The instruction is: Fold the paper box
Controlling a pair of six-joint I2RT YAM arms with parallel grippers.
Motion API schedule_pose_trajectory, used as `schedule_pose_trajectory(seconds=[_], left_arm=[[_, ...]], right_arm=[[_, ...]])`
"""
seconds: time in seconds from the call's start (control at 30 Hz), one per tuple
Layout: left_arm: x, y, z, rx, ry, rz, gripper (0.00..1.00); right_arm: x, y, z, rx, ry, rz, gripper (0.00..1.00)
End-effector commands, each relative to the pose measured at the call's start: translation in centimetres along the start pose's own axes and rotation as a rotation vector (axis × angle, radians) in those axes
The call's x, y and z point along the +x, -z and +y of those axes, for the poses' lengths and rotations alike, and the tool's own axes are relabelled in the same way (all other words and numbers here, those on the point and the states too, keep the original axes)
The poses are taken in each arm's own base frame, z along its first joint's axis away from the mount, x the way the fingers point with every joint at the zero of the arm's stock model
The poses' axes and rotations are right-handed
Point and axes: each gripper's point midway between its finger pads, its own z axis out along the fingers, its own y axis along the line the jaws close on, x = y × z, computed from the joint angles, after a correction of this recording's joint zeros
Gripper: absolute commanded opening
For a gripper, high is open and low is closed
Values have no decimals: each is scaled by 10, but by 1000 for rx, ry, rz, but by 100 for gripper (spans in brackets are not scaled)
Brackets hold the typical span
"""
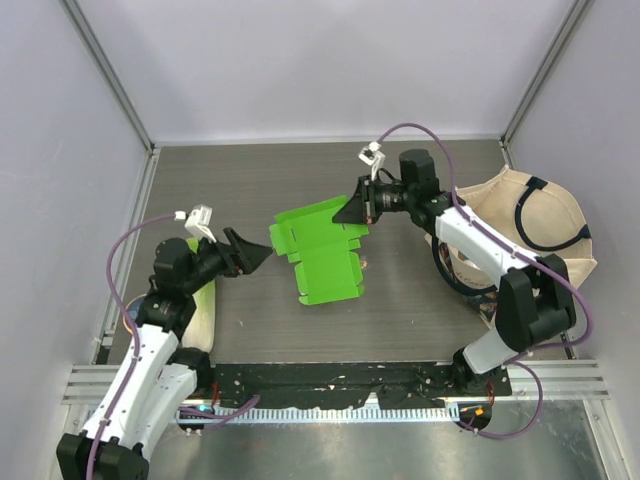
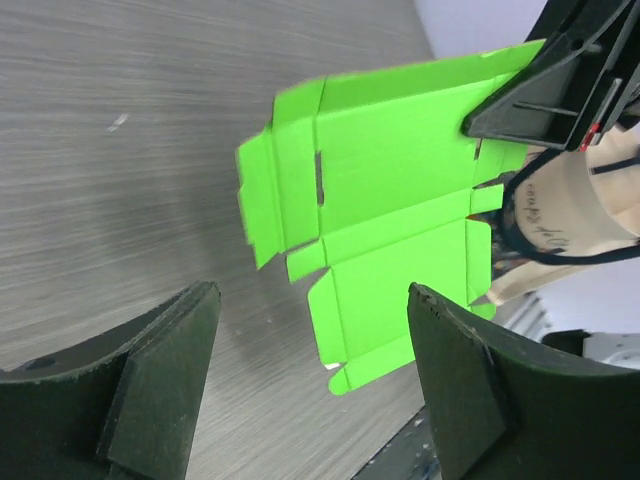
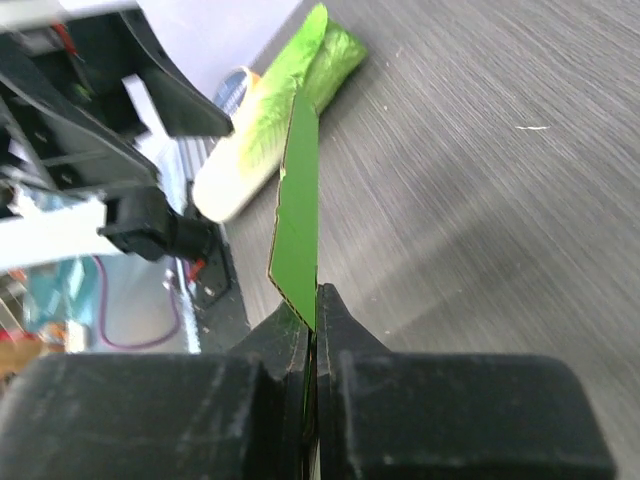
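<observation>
The paper box [image 1: 320, 255] is a bright green flat cardboard piece with flaps and creases, held up off the table near its middle. My right gripper [image 1: 352, 212] is shut on its upper right edge. The right wrist view shows the card [image 3: 298, 210] edge-on, pinched between the jaws of that gripper [image 3: 315, 295]. My left gripper [image 1: 265, 252] is open just left of the box, not touching it. In the left wrist view the box [image 2: 390, 220] hangs ahead of the wide-apart left gripper [image 2: 312, 295], with the right gripper [image 2: 540, 90] clamped on its top right corner.
A long pale-green and white cabbage [image 1: 205, 310] lies at the left by the left arm. A beige tote bag [image 1: 530, 225] with dark handles sits at the right. Grey walls enclose the table on three sides.
</observation>
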Motion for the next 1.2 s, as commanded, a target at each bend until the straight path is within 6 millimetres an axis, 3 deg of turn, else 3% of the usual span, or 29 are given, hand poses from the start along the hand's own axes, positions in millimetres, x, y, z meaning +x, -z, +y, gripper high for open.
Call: schedule_pose_trajectory(seconds=[0.0,0.07,0.2,0.3,0.43,0.5,0.53,0.57,0.6,0.63,0.67,0.7,0.73,0.77,0.8,0.83,0.87,0.9,0.93,0.97,1.0,1.07,1.17], left_arm=[[-10,-8,-26,197,131,-102,80],[-16,-8,-41,285,110,-111,80],[-20,-6,-70,438,83,-73,77],[-22,-9,-76,474,88,-55,69],[-27,-6,-84,526,79,-74,33],[-27,-5,-84,525,59,-75,20],[-27,-4,-85,530,50,-76,3],[-26,-3,-87,537,42,-67,0],[-23,-3,-84,521,28,-54,0],[-22,-4,-83,510,21,-44,0],[-20,-3,-84,511,7,-32,0],[-19,-1,-84,506,-7,-18,0],[-17,0,-84,504,-14,-9,0],[-18,1,-86,507,-28,2,0],[-14,3,-86,499,-21,29,0],[-13,4,-86,500,-45,36,0],[-16,6,-90,509,-62,43,0],[-10,8,-90,508,-53,83,0],[-9,8,-90,511,-74,94,0],[-11,9,-93,517,-90,99,0],[-6,10,-92,516,-82,131,0],[-5,11,-92,523,-98,145,0],[-2,15,-97,560,-107,166,0]], right_arm=[[-39,23,44,-104,-90,-221,0],[-45,33,62,-147,-56,-266,0],[-39,40,74,-175,-92,-282,0],[-41,46,84,-209,-92,-314,0],[-36,49,89,-246,-99,-342,0],[-29,49,91,-272,-137,-334,2],[-27,48,91,-272,-145,-326,6],[-32,49,92,-259,-135,-316,12],[-38,47,78,-175,-30,-330,28],[-10,42,50,-20,-134,-212,40],[-32,50,50,73,-53,-229,50],[-36,54,37,173,56,-215,61],[-25,55,36,193,34,-149,62],[-41,56,40,191,76,-143,63],[-43,56,40,198,115,-118,64],[-32,54,36,226,155,-42,64],[-42,52,39,229,213,-22,64],[-40,50,39,233,244,14,65],[-25,43,47,198,297,98,65],[-36,42,59,175,347,104,65],[-20,32,58,146,330,180,65],[-19,18,82,52,422,223,63],[-9,4,85,-5,452,278,58]])
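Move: The paper box hangs from the closed right fingers by its far-right part; its middle lies about 6 cm back, 4 cm left and some 4 cm below that hand. From the open left hand, the box's middle is about 13 cm to the right, 2 cm ahead and a few centimetres lower. Down on the table, the small packet sits about 7 cm back and 5 cm right of the right hand, and the cabbage about 12 cm left and 7 cm back of the left hand. The left fingers close on the paper box's left edge and pinch it after a reach of about 5 cm to the right, rolling some 20 degrees, then keep hold while rising about 6 cm, drawing back and turning clockwise. The right hand first carries the box up and back, then opens and lets go, swings forward and higher, and finally comes back, left and down over the far edge with fingers open, ending some 8 cm above its start. ##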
